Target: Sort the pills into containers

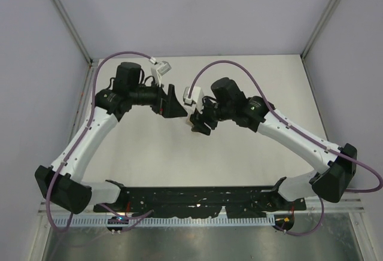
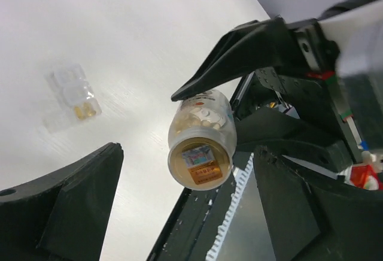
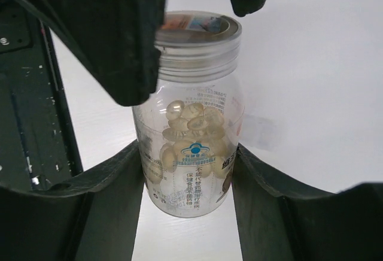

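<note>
My right gripper (image 3: 187, 171) is shut on a clear pill bottle (image 3: 191, 153), its fingers pressed to both sides of the lower body. Pale tan pills (image 3: 191, 126) fill part of the bottle, and its lid (image 3: 197, 33) is on. My left gripper (image 2: 187, 156) stands open, with its dark fingers (image 3: 119, 33) straddling the lid end. In the left wrist view the lid (image 2: 200, 164) faces the camera. A small clear compartmented container (image 2: 73, 96) lies on the table (image 2: 137, 39) with orange-brown pills (image 2: 84, 111) in one cell. From above, both grippers (image 1: 173, 102) (image 1: 198, 123) meet at mid-table.
A black rail (image 2: 197, 225) with a white toothed strip (image 2: 230, 213) runs along the near table edge, below the bottle. Grey walls and metal posts (image 1: 66, 15) enclose the table on three sides.
</note>
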{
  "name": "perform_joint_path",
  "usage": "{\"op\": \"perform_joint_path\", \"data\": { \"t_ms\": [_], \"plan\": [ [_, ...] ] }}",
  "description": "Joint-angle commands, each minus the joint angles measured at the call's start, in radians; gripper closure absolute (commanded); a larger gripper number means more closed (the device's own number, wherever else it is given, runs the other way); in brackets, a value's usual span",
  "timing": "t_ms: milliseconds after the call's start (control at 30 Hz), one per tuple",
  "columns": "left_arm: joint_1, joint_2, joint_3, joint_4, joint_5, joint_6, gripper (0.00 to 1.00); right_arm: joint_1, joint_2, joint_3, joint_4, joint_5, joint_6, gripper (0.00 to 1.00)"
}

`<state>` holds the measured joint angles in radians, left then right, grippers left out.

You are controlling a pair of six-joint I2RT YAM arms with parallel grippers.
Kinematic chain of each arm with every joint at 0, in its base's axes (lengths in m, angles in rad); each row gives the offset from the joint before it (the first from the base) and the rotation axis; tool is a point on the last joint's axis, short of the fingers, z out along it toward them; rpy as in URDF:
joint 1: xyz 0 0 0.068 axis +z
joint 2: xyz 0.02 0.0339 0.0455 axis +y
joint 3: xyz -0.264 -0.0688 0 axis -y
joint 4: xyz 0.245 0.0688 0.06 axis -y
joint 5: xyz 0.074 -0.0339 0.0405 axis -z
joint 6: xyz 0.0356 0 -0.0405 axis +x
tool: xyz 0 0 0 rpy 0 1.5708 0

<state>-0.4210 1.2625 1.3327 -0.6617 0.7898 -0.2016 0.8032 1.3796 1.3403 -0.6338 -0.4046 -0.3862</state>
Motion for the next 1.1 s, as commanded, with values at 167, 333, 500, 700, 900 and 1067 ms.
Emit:
{"op": "perform_joint_path", "data": {
  "t_ms": [167, 333, 500, 700, 900, 1067],
  "plan": [
    [0.022, 0.089, 0.048, 0.045, 0.081, -0.182, 0.28, 0.039, -0.022, 0.002, 0.114, 0.245, 0.029, 0.94],
    [0.022, 0.101, 0.046, 0.047, 0.091, -0.168, 0.39, 0.042, -0.010, -0.001, 0.111, 0.240, 0.023, 0.94],
    [0.024, 0.092, 0.057, 0.033, 0.092, -0.147, 0.34, 0.042, -0.008, -0.016, 0.111, 0.240, 0.018, 0.94],
    [0.030, 0.083, 0.074, 0.031, 0.078, -0.137, 0.33, 0.042, -0.010, -0.030, 0.109, 0.225, 0.017, 0.94],
    [0.030, 0.101, 0.060, 0.042, 0.085, -0.145, 0.41, 0.042, -0.008, -0.026, 0.108, 0.224, 0.015, 0.95],
    [0.030, 0.107, 0.051, 0.054, 0.083, -0.145, 0.44, 0.042, -0.004, -0.027, 0.108, 0.216, 0.017, 0.94]
  ]
}}
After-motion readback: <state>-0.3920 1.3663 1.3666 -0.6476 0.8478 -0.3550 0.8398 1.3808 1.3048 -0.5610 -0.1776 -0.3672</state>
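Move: The bottle's lid lies just off the open left fingertips: about 1 cm back, 2 cm to the right and 2 cm below the left hand point. The bottle's body continues past it, roughly 2 cm back, 4 cm right and 4 cm below. The clear pill tray is on the table some 8 cm ahead, 6 cm right and 18 cm lower. From the right hand, which already grips the bottle, the lid is 1 cm ahead, 3 cm left and 3 cm up. Bring the left gripper about 1.5 cm forward and down around the lid, edging right and rolling some 10 degrees so its forward side dips, then ease up a centimetre while narrowing the fingers from nearly full to a little over half open, astride the lid. Meanwhile keep the bottle gripped in the right hand and carry it nearly 3 cm forward, turning slightly clockwise, then sinking a little. ##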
